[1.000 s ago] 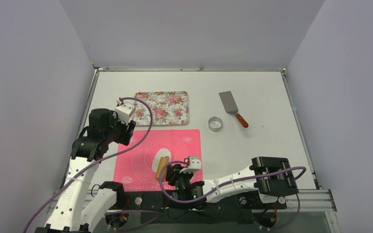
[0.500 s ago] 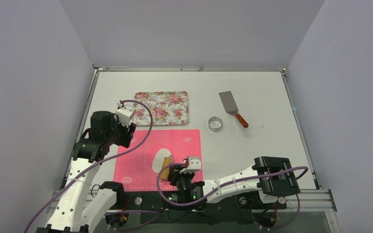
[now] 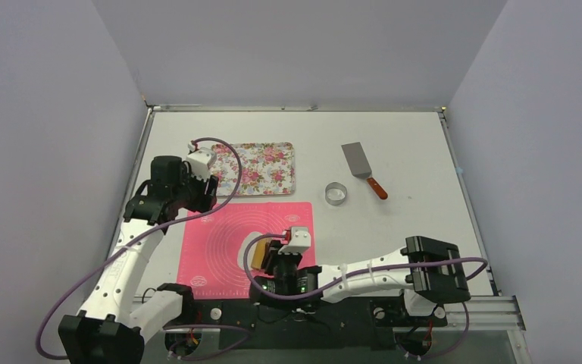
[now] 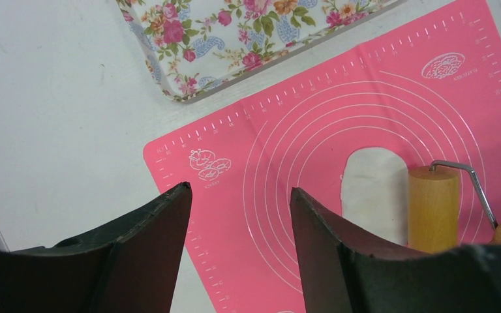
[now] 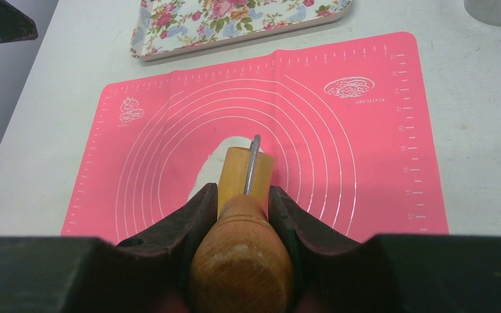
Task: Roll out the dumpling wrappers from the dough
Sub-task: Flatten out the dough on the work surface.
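Note:
A flattened, oblong piece of white dough [image 3: 248, 240] [image 4: 373, 192] [image 5: 210, 168] lies near the middle of the pink mat [image 3: 212, 254]. My right gripper [image 3: 271, 264] [image 5: 242, 190] is shut on the handle of a wooden roller [image 3: 258, 256] [image 5: 248, 171]. The roller's barrel [image 4: 433, 205] rests on the near right part of the dough. My left gripper [image 3: 199, 199] [image 4: 240, 192] hangs open and empty above the mat's far left corner, apart from the dough. No round dumpling wrappers are in view.
A floral tray [image 3: 254, 168] [image 4: 169, 85] [image 5: 169, 45] sits just beyond the mat. A small metal ring cutter [image 3: 336, 193] [image 5: 496, 10] and a metal spatula [image 3: 362, 168] with a red handle lie on the table to the far right.
My left arm has swung away from me and to the right, toward the tray's near left corner. My right gripper has shifted the roller slightly forward and right over the dough.

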You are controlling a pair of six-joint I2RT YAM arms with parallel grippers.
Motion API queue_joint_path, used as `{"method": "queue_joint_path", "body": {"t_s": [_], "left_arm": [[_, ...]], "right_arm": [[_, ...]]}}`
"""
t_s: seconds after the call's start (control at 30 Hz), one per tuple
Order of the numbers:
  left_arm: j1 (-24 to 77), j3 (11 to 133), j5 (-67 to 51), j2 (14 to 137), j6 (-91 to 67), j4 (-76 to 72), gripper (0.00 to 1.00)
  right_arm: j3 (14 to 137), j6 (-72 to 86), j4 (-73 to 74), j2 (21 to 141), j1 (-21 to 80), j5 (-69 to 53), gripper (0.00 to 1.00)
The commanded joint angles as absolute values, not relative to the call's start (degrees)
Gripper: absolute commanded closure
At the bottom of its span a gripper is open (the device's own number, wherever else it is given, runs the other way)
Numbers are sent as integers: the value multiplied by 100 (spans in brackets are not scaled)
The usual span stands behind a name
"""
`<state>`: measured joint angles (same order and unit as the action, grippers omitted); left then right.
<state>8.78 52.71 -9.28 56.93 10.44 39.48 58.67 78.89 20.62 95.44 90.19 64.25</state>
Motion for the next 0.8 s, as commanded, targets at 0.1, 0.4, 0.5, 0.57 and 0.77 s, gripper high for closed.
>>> {"method": "queue_joint_path", "body": {"t_s": [0.1, 0.4, 0.5, 0.57, 0.77], "left_arm": [[844, 5397, -1174, 5536, 964, 3500, 45], [837, 5042, -1562, 4471, 1648, 4089, 45], [839, 4923, -1707, 4139, 1823, 4318, 45], [843, 4873, -1752, 4026, 1872, 4374, 45], [839, 4901, -1799, 4014, 1856, 4419, 45]], "right_arm": [[6015, 7517, 1741, 8964, 8743, 5993, 100], [6981, 7947, 2614, 9569, 8769, 5797, 100], [7196, 8113, 2769, 9732, 8738, 5656, 100], [7272, 8152, 2818, 9776, 8751, 5623, 100], [7427, 8138, 2878, 9877, 8771, 5680, 100]]}}
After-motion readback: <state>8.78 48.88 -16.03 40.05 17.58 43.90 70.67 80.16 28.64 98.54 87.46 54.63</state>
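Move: Ahead of the right hand, which holds the roller's handle, the dough lies about 5 cm farther out, 6 cm to the left and 11 cm down; the roller's barrel is some 5 cm ahead, 3 cm left and 9 cm down. The cutter ring is about 20 cm ahead and 17 cm right, the floral tray 29 cm ahead and 7 cm left. From the left hand the dough is roughly 8 cm back, 11 cm right, 17 cm below. Lifting the roller about 3 cm, the right hand carries it some 4 cm left from the dough's right side across to its left half, then sinks a centimetre, wrist tipping slightly down and fingers keeping the handle. The empty left hand draws back about 5 cm, rises 3, its fingertips tipping up and turning clockwise. ##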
